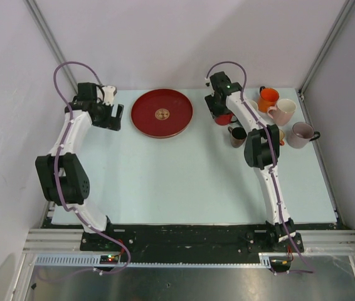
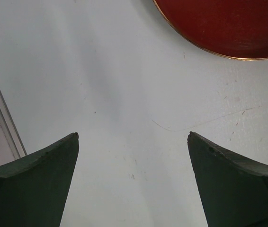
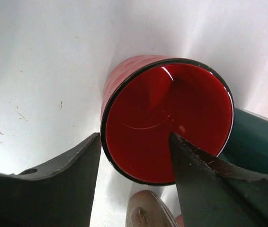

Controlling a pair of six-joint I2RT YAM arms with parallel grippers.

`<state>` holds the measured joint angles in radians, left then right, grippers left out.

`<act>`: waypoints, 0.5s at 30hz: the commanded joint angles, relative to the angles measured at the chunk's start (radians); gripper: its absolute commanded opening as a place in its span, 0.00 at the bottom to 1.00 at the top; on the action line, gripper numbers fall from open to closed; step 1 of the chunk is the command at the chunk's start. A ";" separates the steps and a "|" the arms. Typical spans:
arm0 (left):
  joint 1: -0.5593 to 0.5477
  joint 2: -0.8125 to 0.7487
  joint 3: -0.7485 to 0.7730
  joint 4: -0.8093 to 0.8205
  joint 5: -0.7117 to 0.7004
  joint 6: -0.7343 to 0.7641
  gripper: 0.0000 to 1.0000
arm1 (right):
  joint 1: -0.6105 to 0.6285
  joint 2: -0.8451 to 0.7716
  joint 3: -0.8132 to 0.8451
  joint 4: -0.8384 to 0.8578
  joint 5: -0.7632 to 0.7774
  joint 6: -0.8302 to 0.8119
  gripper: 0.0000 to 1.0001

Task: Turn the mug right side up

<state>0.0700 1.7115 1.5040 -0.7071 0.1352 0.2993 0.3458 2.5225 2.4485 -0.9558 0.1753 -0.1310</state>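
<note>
The red mug (image 3: 167,118) stands upright on the white table, its glossy inside facing the right wrist camera. My right gripper (image 3: 135,137) is open and straddles its near wall: the left finger (image 3: 63,179) stands outside the mug with a narrow gap to the rim, while the right finger (image 3: 209,184) hangs over the inside. From above, the mug (image 1: 224,118) peeks out beneath the right gripper (image 1: 217,111) at the back of the table. Far to the left my left gripper (image 1: 116,116) (image 2: 133,136) is wide open over bare table, holding nothing.
A red plate (image 1: 162,113) (image 2: 228,23) lies at the back centre. Orange (image 1: 268,99), pink (image 1: 283,111), brown (image 1: 237,135) and mauve (image 1: 302,135) mugs crowd the back right. A dark teal object (image 3: 257,142) sits right of the red mug. A frame rail (image 2: 1,118) runs along the left.
</note>
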 commanded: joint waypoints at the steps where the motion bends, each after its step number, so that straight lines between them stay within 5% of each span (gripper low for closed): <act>1: 0.005 -0.082 -0.004 0.010 0.012 0.036 1.00 | 0.021 -0.121 0.036 0.013 0.051 -0.043 0.69; 6: 0.005 -0.114 -0.019 0.009 0.000 0.021 1.00 | 0.048 -0.218 0.020 -0.013 0.145 -0.079 0.95; 12: 0.004 -0.237 -0.115 0.037 -0.044 -0.011 1.00 | 0.055 -0.492 -0.174 0.026 0.126 -0.019 0.99; 15: 0.004 -0.360 -0.238 0.131 -0.096 -0.060 1.00 | 0.040 -0.709 -0.454 0.168 0.048 0.027 0.99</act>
<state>0.0700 1.5127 1.3617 -0.6788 0.1066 0.2932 0.4042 2.0922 2.2219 -0.9291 0.2760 -0.1638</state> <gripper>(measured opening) 0.995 0.992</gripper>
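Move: The red mug already stands open side up under the right hand, whose part-open fingers straddle its rim: the mug's middle is about 3 cm ahead, 2 cm right and 4 cm below. The green mug stands some 9 cm to the right of it and level with it; the brown mug is roughly 11 cm nearer the base than the red mug and 5 cm to its right. From the left hand the red mug lies about 14 cm ahead, 44 cm right and 12 cm below. The red mug's wall is left free as the right fingers, one inside the rim and one outside, spread from part-open to full width. The right hand climbs straight up at first, then up and back towards the base, gaining speed, some 16 cm up and 5 cm back in all, its fingertips tilting forward by about 15 degrees. The empty left hand, fingers open, eases a few centimetres back and up, away from the mugs. ##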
